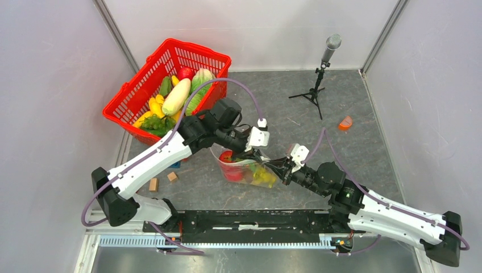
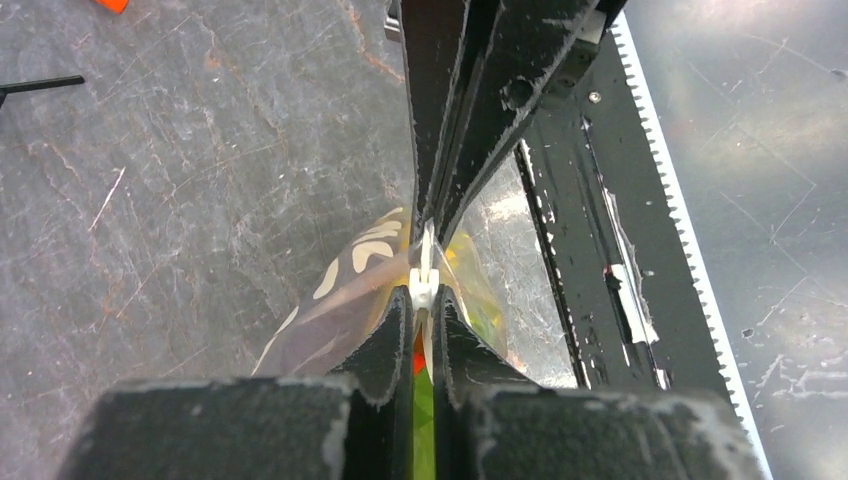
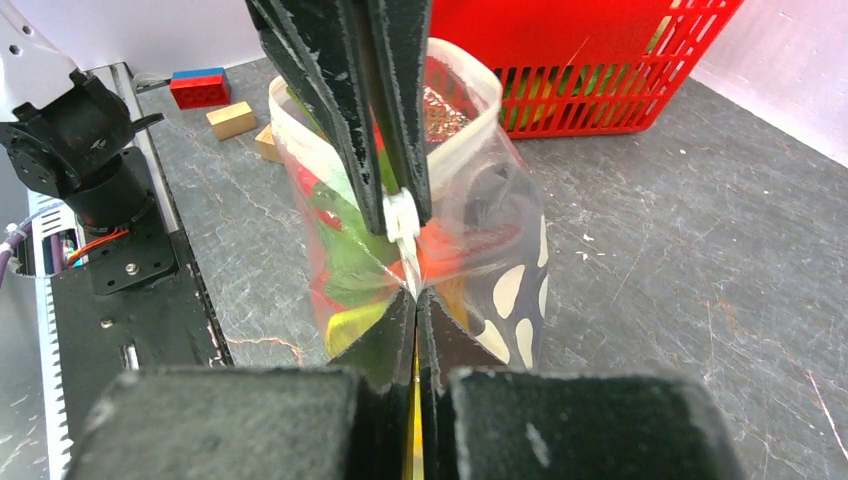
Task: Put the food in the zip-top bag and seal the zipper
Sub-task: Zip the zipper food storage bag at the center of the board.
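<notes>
The zip-top bag (image 1: 250, 169) stands on the table between both arms, clear with white dots (image 3: 510, 290). Inside it lies food: a red piece (image 1: 231, 170), yellow (image 1: 263, 177) and green (image 3: 345, 265). My left gripper (image 2: 424, 296) is shut on the zipper at its white slider (image 2: 424, 285). My right gripper (image 3: 415, 300) is shut on the bag's top edge, nose to nose with the left fingers (image 3: 330, 90). Behind the left fingers the bag's mouth (image 3: 480, 95) still gapes. From above, the left gripper (image 1: 254, 151) and right gripper (image 1: 277, 166) meet over the bag.
A red basket (image 1: 136, 91) holding more food (image 1: 176, 96) stands at the back left. Wooden cubes (image 1: 153, 183) and a blue-and-red brick (image 3: 200, 85) lie left of the bag. A microphone on a tripod (image 1: 321, 68) and an orange piece (image 1: 345, 122) sit at the back right.
</notes>
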`<state>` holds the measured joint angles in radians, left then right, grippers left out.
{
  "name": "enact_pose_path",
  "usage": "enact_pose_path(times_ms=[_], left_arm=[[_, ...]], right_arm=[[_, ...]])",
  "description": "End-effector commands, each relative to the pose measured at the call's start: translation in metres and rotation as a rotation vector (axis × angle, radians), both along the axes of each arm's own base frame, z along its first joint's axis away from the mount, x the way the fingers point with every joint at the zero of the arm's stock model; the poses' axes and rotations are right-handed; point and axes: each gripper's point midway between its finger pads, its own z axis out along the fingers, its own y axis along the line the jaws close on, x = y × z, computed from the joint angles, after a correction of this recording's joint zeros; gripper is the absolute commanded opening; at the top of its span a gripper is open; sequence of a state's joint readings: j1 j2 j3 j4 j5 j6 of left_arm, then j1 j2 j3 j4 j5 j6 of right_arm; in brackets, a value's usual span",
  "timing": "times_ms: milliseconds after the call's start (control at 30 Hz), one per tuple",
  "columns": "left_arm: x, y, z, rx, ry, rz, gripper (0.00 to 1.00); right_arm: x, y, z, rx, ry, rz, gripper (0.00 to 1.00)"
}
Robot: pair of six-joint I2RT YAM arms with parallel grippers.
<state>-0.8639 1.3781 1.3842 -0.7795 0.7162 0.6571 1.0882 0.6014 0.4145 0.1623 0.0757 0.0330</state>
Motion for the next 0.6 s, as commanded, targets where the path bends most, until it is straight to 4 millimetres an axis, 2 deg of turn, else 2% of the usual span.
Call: enact_pose_path(times_ms=[0, 267, 300, 367, 400, 467, 567], left_arm=[[0.012, 0.023, 0.001, 0.044, -0.112, 0.071, 0.02], [0.017, 0.029, 0.007, 0.051, -0.144, 0.114, 0.02], [0.017, 0.027, 0.012, 0.029, -0.144, 0.121, 0.02], [0.014, 0.021, 0.021, -0.02, -0.139, 0.107, 0.02], [0.012, 0.018, 0.025, -0.04, -0.134, 0.097, 0.02], [0.008, 0.014, 0.031, -0.065, -0.117, 0.076, 0.02], [0.005, 0.012, 0.032, -0.071, -0.103, 0.064, 0.02]], right_arm=[[0.005, -0.007, 0.016, 0.059, -0.019, -0.043, 0.0], [0.0, -0.005, 0.015, 0.059, -0.028, -0.009, 0.0], [-0.003, -0.002, 0.016, 0.057, -0.035, 0.016, 0.06], [-0.009, 0.003, 0.021, 0.063, -0.046, 0.057, 0.32], [-0.01, 0.005, 0.024, 0.061, -0.054, 0.068, 0.42], [-0.013, 0.009, 0.031, 0.066, -0.063, 0.096, 0.56], [-0.014, 0.015, 0.038, 0.073, -0.069, 0.117, 0.66]])
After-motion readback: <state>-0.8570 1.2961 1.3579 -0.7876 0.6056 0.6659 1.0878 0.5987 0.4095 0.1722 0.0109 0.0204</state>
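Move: The left hand already has the white slider pinched, right at its fingertips; the bag's open mouth lies about 7 cm to its left and 1 cm lower, with the red food about 8 cm left, 1 cm back and 7 cm below. The right hand still grips the zipper end in its fingertips; from there the slider sits roughly 1 cm ahead, 2 cm left and 2 cm above, and the yellow food some 2 cm back, level sideways and 8 cm below. Leftward, about 2 cm, the left hand draws the pinched slider away from the right hand, easing about 1 cm forward and finally rising about 1 cm, its fingers staying shut. The right hand first all but holds still on the zipper end, then opens its fingers wide and lets go, backing off 1 cm. ##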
